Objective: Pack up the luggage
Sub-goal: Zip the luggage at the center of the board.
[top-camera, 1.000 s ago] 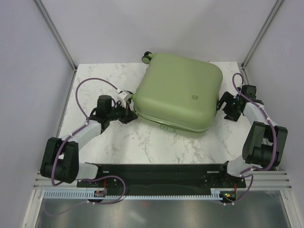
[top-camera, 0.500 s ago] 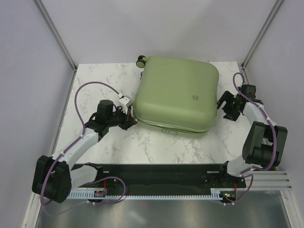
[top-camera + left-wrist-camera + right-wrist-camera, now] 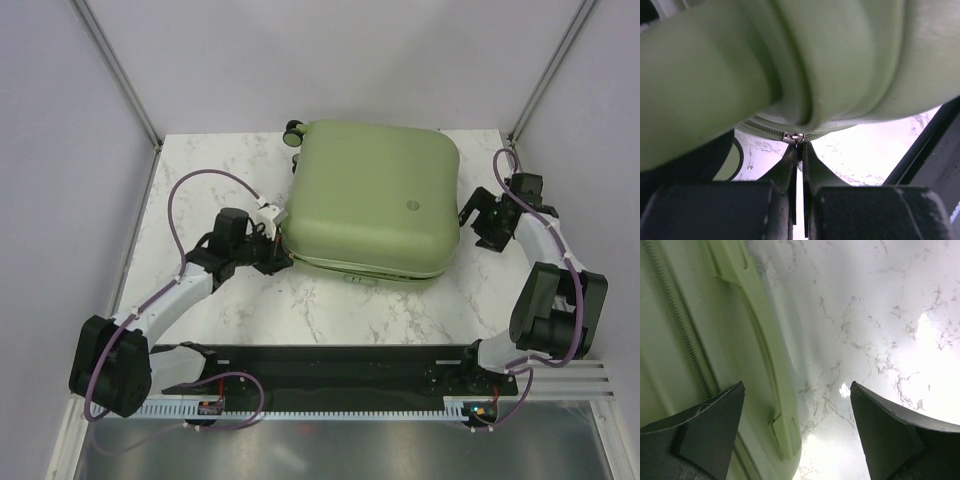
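Observation:
The luggage [image 3: 370,200], a pale sage-green hard-shell suitcase, lies closed and flat at the back middle of the marble table, its logo [image 3: 409,205] on top and its wheels [image 3: 294,128] at the back left. My left gripper [image 3: 283,258] is at its front left corner. In the left wrist view the gripper [image 3: 800,147] is shut on the small metal zipper pull [image 3: 795,137] under the shell [image 3: 790,60]. My right gripper [image 3: 468,220] is open beside the luggage's right side. In the right wrist view it [image 3: 796,385] is empty, with the side handle [image 3: 765,355] and zipper line [image 3: 680,330] to the left.
Grey walls and metal posts close in the table at the left, right and back. The black base plate [image 3: 340,360] of the arms runs along the near edge. Bare marble [image 3: 330,305] lies in front of the luggage.
The luggage has turned a little, its wheels swinging to the left and its front edge squaring up. My left gripper has moved nearer along the front left corner. The right arm has hardly moved.

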Available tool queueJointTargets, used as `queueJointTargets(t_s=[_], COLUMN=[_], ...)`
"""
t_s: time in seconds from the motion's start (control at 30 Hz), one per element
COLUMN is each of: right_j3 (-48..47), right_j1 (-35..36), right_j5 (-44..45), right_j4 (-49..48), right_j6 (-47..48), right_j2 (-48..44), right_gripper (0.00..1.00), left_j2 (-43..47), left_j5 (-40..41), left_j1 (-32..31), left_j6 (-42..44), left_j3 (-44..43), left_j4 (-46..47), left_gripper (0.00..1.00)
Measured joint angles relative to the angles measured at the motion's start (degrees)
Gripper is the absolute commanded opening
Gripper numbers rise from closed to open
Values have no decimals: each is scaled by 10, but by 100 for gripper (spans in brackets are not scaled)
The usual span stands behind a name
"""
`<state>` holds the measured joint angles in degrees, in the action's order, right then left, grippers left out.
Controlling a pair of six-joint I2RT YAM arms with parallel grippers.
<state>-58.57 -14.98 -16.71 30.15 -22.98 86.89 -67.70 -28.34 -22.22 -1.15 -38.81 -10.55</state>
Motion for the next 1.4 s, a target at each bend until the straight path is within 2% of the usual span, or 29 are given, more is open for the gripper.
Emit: queueJointTargets(t_s=[0.3,0.6,0.77,1.03,1.17,1.4], right_j3=[-43,-5,-4,0,-14,-63], right_j1=[-2,10,40,59,61,84], right_j5=[-15,-57,-71,-80,-96,-82], right_j4=[42,-7,-44,-123,-160,-176], right_j6=[20,15,-1,-30,-44,-46], right_j2=[-49,-50,-28,26,59,109], right_gripper=[98,98,98,98,92,91], left_j2=[-30,-77,-104,-110,-110,-110], left_j5=[16,21,37,44,44,45], left_j1=[8,66,97,103,103,103], left_j6=[-61,-78,-78,-78,-78,-78], left_j3=[-21,-58,-78,-82,-82,-80], left_j4=[3,9,26,35,37,40], left_gripper=[2,2,2,2,2,2])
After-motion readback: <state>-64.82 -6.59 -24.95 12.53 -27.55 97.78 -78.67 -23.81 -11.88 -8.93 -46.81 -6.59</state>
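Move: The left fingers already pinch the luggage's zipper pull, right at the hand point, by the near-left corner. The near-left wheel stands about 6 cm ahead of this hand, 1 cm left and 2 cm lower; the front handle lies some 21 cm to its right and 4 cm back. The wide-open right hand has the side handle about 4 cm ahead, 3 cm to its left and 3 cm below; the luggage's near-right corner is roughly 11 cm back and 10 cm left of that hand. Forward and to the left goes the left hand, some 8 cm out, swinging almost 20 degrees counter-clockwise and then stopping, its shut fingers keeping hold of the zipper pull at the near-left corner. The right hand first lifts about 5 cm, then sinks most of that while sweeping left and forward along with the luggage's right side, fingers still wide, its left finger bearing on the side seam. ##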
